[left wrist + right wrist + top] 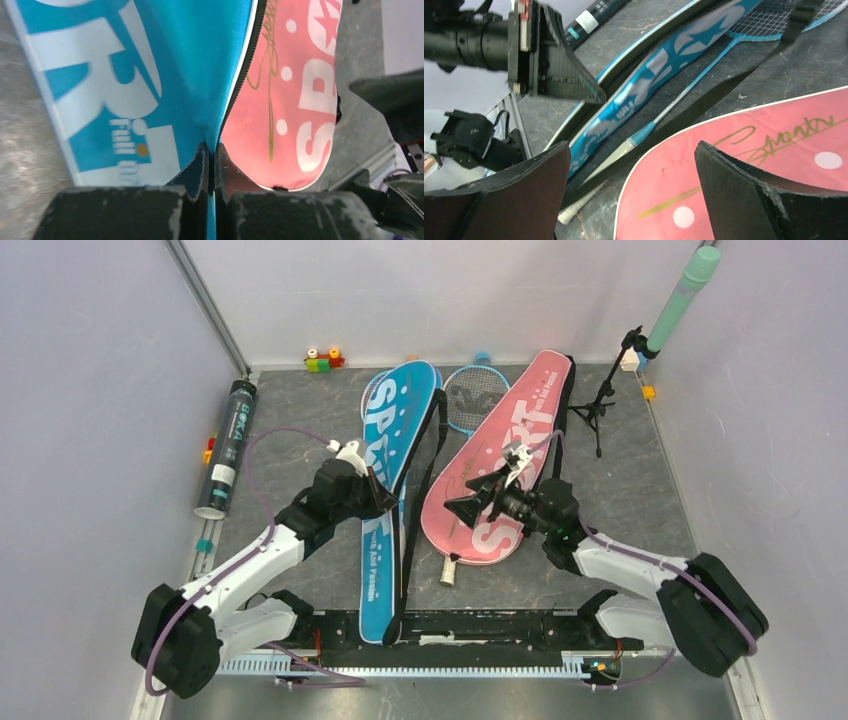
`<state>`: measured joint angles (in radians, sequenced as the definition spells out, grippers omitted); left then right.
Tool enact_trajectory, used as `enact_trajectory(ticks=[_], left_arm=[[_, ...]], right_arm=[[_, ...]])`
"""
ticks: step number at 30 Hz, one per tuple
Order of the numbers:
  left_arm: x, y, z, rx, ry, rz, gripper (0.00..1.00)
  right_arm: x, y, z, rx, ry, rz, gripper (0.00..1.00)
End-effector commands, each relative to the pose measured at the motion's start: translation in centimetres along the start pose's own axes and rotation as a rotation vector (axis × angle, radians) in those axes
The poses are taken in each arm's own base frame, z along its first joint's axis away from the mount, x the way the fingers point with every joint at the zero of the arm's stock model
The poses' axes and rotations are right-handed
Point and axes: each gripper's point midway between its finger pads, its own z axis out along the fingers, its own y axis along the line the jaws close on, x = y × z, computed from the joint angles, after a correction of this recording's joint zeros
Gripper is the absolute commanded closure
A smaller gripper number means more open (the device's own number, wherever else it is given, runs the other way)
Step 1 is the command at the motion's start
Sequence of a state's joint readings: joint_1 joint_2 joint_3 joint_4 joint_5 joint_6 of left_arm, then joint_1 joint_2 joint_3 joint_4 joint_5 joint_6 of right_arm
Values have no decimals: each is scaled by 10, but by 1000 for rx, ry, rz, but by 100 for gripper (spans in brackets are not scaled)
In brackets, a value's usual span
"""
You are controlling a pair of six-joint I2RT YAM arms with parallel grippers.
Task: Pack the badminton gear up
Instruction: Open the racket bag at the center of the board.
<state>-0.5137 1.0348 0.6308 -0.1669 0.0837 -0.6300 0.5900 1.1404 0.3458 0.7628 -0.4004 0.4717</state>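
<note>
The long blue bag (pixel 400 455) and the pink bag (pixel 512 455) lie side by side on the table. My left gripper (pixel 385 502) is shut on the blue bag's (pixel 150 75) right edge, the blue cloth pinched between its fingertips (pixel 220 155). My right gripper (pixel 465 502) hovers open over the pink bag's (pixel 749 165) near end, with nothing between its fingers. A blue racket (pixel 684 95) lies between the bags, its head (pixel 472 400) at the back and its white handle (pixel 450 570) poking out by the pink bag. The dark tube (pixel 228 450) lies at the left edge.
A black tripod stand (pixel 600 405) is at the back right beside a green cylinder (pixel 680 300) leaning on the wall. Small coloured blocks (pixel 322 360) sit along the back wall. The blue bag's black strap (pixel 425 490) runs between the two bags.
</note>
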Motion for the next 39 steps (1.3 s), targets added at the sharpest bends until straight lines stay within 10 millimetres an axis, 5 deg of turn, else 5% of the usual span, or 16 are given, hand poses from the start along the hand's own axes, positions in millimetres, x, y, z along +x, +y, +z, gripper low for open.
enact_trajectory(ticks=[1,7,25,28,30,32,34,35,37,39], left_arm=[[-7,-54,5,271,-46,-70,98],[13,-54,5,313,5,-82,98],[23,-63,-8,371,16,-62,98],[24,-66,-9,382,11,-44,98],[25,-65,-7,372,10,-41,98],[25,-61,-4,349,8,-45,98],[23,-53,0,297,-2,-41,90],[22,-46,1,257,-10,-41,76],[17,-28,5,153,-39,-45,69],[12,-9,7,47,-74,-49,50]], right_arm=[[-27,3,32,45,-90,45,3],[-18,-4,67,97,-73,135,6],[18,-37,127,189,18,207,13],[27,-42,138,193,30,244,30],[25,-35,142,152,3,280,59],[20,-23,143,95,-32,292,99],[15,-15,141,63,-39,272,100],[14,-14,139,62,-36,248,100],[12,-11,133,62,-24,192,100],[7,-3,126,30,-18,141,100]])
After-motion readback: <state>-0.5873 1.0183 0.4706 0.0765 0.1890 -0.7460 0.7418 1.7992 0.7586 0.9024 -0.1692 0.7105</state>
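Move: The blue racket bag stands up on its edge, its left rim already pinched in the left hand. The stretch of its right rim that matters lies about 10 cm ahead of the right hand, 15 cm to its left and 5 cm lower. From the left hand it lies some 8 cm ahead and 3 cm to the right, about level. The black strap is roughly 7 cm left of the right hand and 5 cm ahead; the red bag's middle is 12 cm right and 11 cm ahead, both some 16 cm below. The right fingers end up pinching the blue bag's right zipper rim: the open hand travels some 11 cm left, 8 cm forward and 5 cm down, tipping down about 15 degrees, then shuts. The left hand keeps its rim while drawing about 4 cm right and 3 cm back with a slight roll, holds there, and only at the end starts to part its fingers. ##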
